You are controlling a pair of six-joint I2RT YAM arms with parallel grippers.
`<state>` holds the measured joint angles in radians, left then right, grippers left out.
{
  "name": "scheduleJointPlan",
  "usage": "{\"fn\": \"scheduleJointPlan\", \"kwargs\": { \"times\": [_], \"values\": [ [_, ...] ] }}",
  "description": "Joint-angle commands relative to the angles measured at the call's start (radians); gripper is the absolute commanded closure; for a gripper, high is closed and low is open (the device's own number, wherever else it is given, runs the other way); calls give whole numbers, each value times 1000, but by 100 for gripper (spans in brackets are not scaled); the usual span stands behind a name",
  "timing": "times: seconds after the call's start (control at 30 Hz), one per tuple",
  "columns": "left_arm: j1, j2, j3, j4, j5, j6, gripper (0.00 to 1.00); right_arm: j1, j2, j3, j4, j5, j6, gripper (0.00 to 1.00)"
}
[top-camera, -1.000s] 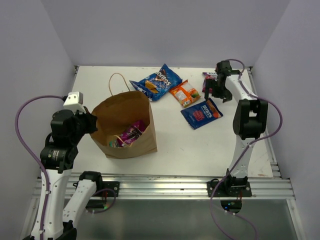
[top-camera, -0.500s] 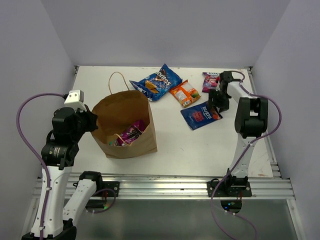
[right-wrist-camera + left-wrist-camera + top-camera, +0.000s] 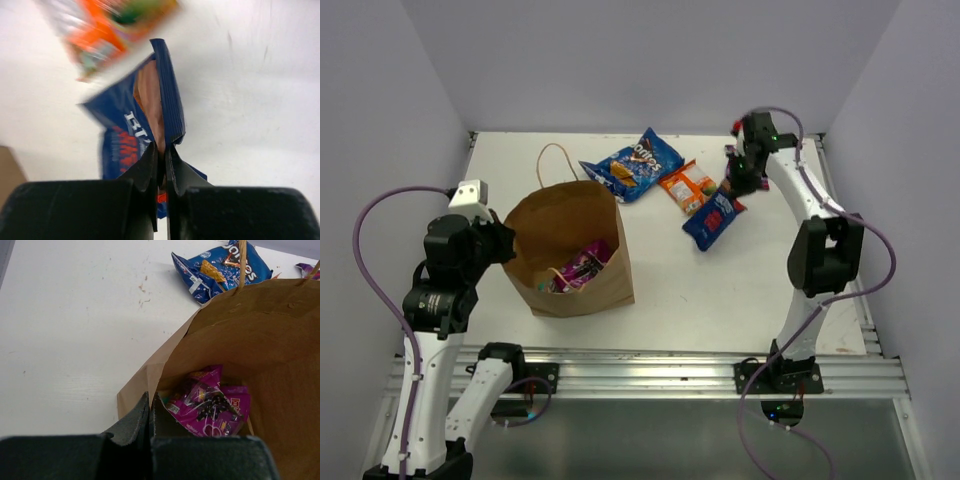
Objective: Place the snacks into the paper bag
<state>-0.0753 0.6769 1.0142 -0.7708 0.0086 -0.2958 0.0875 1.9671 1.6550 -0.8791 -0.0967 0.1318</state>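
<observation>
The brown paper bag (image 3: 570, 245) stands open at centre left with a pink-magenta packet (image 3: 582, 267) inside, also seen in the left wrist view (image 3: 212, 402). My left gripper (image 3: 150, 401) is shut on the bag's near rim (image 3: 150, 375). My right gripper (image 3: 163, 152) is shut on the dark blue packet with red label (image 3: 142, 125) and holds it lifted off the table (image 3: 715, 215). The blue chip bag (image 3: 632, 165) and the orange packet (image 3: 688, 186) lie behind the paper bag. A purple packet (image 3: 732, 152) peeks out beside the right arm.
The bag's tan handle (image 3: 556, 160) loops over the table (image 3: 720, 280) behind it. The white walls close in at the back and both sides. The right arm (image 3: 820, 240) reaches over the table's right part.
My right gripper closed on the dark blue packet and raised it off the table, moving left. The left gripper kept its hold on the bag's rim.
</observation>
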Motion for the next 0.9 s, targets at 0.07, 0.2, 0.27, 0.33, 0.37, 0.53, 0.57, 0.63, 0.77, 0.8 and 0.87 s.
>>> {"fn": "scheduleJointPlan", "kwargs": {
  "times": [0.07,0.2,0.27,0.33,0.37,0.53,0.57,0.63,0.77,0.8,0.87],
  "values": [
    [-4,6,-17,50,31,-3,100,271,-257,530,-132,144,40,100],
    [-4,4,-20,50,40,-3,100,379,-221,791,-185,104,95,100],
    [-6,1,-19,50,45,-5,100,432,-220,830,-173,68,136,100],
    [-6,0,-17,48,47,-5,100,486,-238,789,-132,26,175,100],
    [-7,-2,-17,45,47,-8,100,507,-244,766,-115,23,184,100],
    [-6,-13,-14,36,51,-8,100,653,-252,614,-32,22,218,100],
    [-6,-17,-16,34,51,-8,100,678,-237,606,-24,26,218,100],
    [-6,-28,-17,25,48,-9,100,745,-214,615,5,43,226,100],
    [-6,-42,-17,13,48,-11,100,836,-119,732,2,58,232,100],
    [-6,-43,-17,10,48,-11,100,854,-75,761,-23,61,227,100],
    [-6,-53,-16,7,45,-11,100,893,-36,837,-56,61,206,100]
  ]
}}
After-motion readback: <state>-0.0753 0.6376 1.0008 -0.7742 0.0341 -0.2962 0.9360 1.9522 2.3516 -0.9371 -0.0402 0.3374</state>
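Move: The right hand has the blue Burts pack pinched low over the table; the paper bag it is bound for stands about 40 cm to its left and some 18 cm back, its middle roughly 5 cm higher than the hand. The orange pack lies about 13 cm left and 4 cm ahead, the Doritos 26 cm left and 12 cm ahead, both some 7 cm lower. From the left hand, already on the rim, the bag's middle is level in reach, about 13 cm right and 14 cm down. The right hand keeps its pinch on the Burts pack and swings it in a fast high arc, first up about 43 cm while going left and then drawing back, then still leftward and down some 17 cm towards the bag's open mouth, about 37 cm to the left overall. On the climb the fingers tip up towards forward by more than 50 degrees and then partly down again, the hand turning some 35 degrees counter-clockwise, while the left hand keeps the bag's left rim pinched and stays nearly in place. ##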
